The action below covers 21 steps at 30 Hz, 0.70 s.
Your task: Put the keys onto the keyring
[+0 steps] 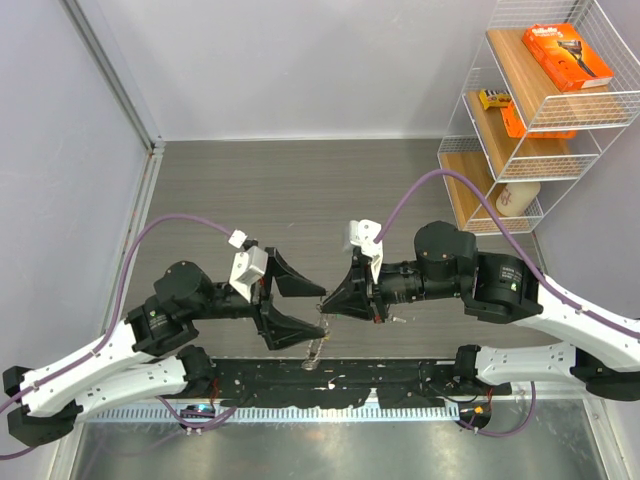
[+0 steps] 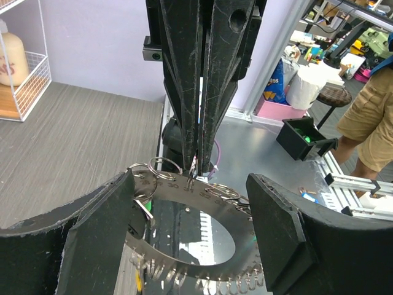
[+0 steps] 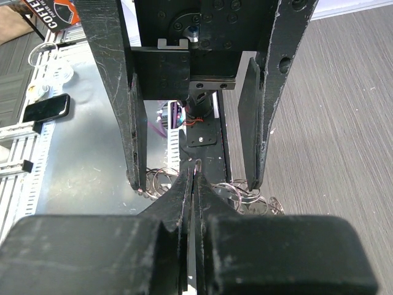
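The keyring (image 2: 175, 187) is a broad flat silver band stamped with numbers, with small wire loops (image 3: 161, 181) strung round it. It hangs edge-on in the top view (image 1: 315, 350), in the air above the table's near edge. My right gripper (image 2: 195, 163) reaches in from the right (image 1: 330, 300), shut on a thin metal loop at the band's upper rim. My left gripper (image 2: 191, 209) faces it (image 1: 318, 312), open, with one finger (image 3: 136, 141) on each side of the band. I cannot tell whether those fingers touch it. I can make out no loose keys.
A white wire shelf (image 1: 530, 110) at the back right holds orange boxes and a bottle. A black rail (image 1: 330, 385) runs along the near edge below the grippers. Purple cables arch over both arms. A small silver piece (image 1: 398, 320) lies under the right wrist.
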### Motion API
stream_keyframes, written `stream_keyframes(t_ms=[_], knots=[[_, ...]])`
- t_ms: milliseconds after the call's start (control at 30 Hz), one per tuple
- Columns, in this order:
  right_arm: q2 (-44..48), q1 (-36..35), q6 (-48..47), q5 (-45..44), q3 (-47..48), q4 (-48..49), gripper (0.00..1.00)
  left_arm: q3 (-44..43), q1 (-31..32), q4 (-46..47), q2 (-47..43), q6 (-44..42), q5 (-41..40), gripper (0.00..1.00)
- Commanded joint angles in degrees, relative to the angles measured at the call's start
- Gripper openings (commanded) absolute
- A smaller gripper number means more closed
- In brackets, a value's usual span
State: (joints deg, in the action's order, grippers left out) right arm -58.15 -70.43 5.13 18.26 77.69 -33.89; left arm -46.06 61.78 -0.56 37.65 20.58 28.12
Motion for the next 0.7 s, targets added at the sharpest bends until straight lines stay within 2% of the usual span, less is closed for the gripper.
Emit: stream_keyframes(t_ms=[0,100,367,600,667], knots=[[0.4,-0.5,0.9,-0.3,3.1,5.1,0.06,-1.3,0.2,0.7,0.2,-0.3,-0.4,0.78],[0.6,-0.7,0.9,-0.1,3.3,5.1,0.06,-1.2,0.1,0.7,0.3,-0.5,-0.4,0.72],[0.8,-1.0,0.9,0.7,2.7,4.9,0.06,-1.7,0.2,0.7,0.1,-1.2,0.4,0.45],[0.9,-1.1,1.2,1.2,2.4,5.7,0.06,-1.7,0.2,0.7,0.2,-1.5,1.2,0.27],[0.9,-1.2,1.2,1.2,2.5,5.9,0.06,-1.8,0.2,0.9,0.3,-1.5,1.8,0.18]])
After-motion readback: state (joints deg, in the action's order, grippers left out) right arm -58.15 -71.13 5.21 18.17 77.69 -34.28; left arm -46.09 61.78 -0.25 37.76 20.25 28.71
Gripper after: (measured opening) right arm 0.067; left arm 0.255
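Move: Hanging upright from the closed right fingertips, the keyring's steel plate has its middle some 3 cm to the right of the left hand point and about 5 cm below it, level fore and aft. From the right hand, the plate lies roughly 2 cm left and 5 cm below. Far under the hands, a silver key on the table is about 9 cm ahead of the right hand and 13 cm to its right. Closing on the hanging keyring, the left fingers come together from wide open to about a quarter open, one finger from the front and the other from behind. The left hand stays in place, pointing right towards the right fingertips, with no wrist turn. The right hand keeps its pinch on the keyring, holding nearly still. ##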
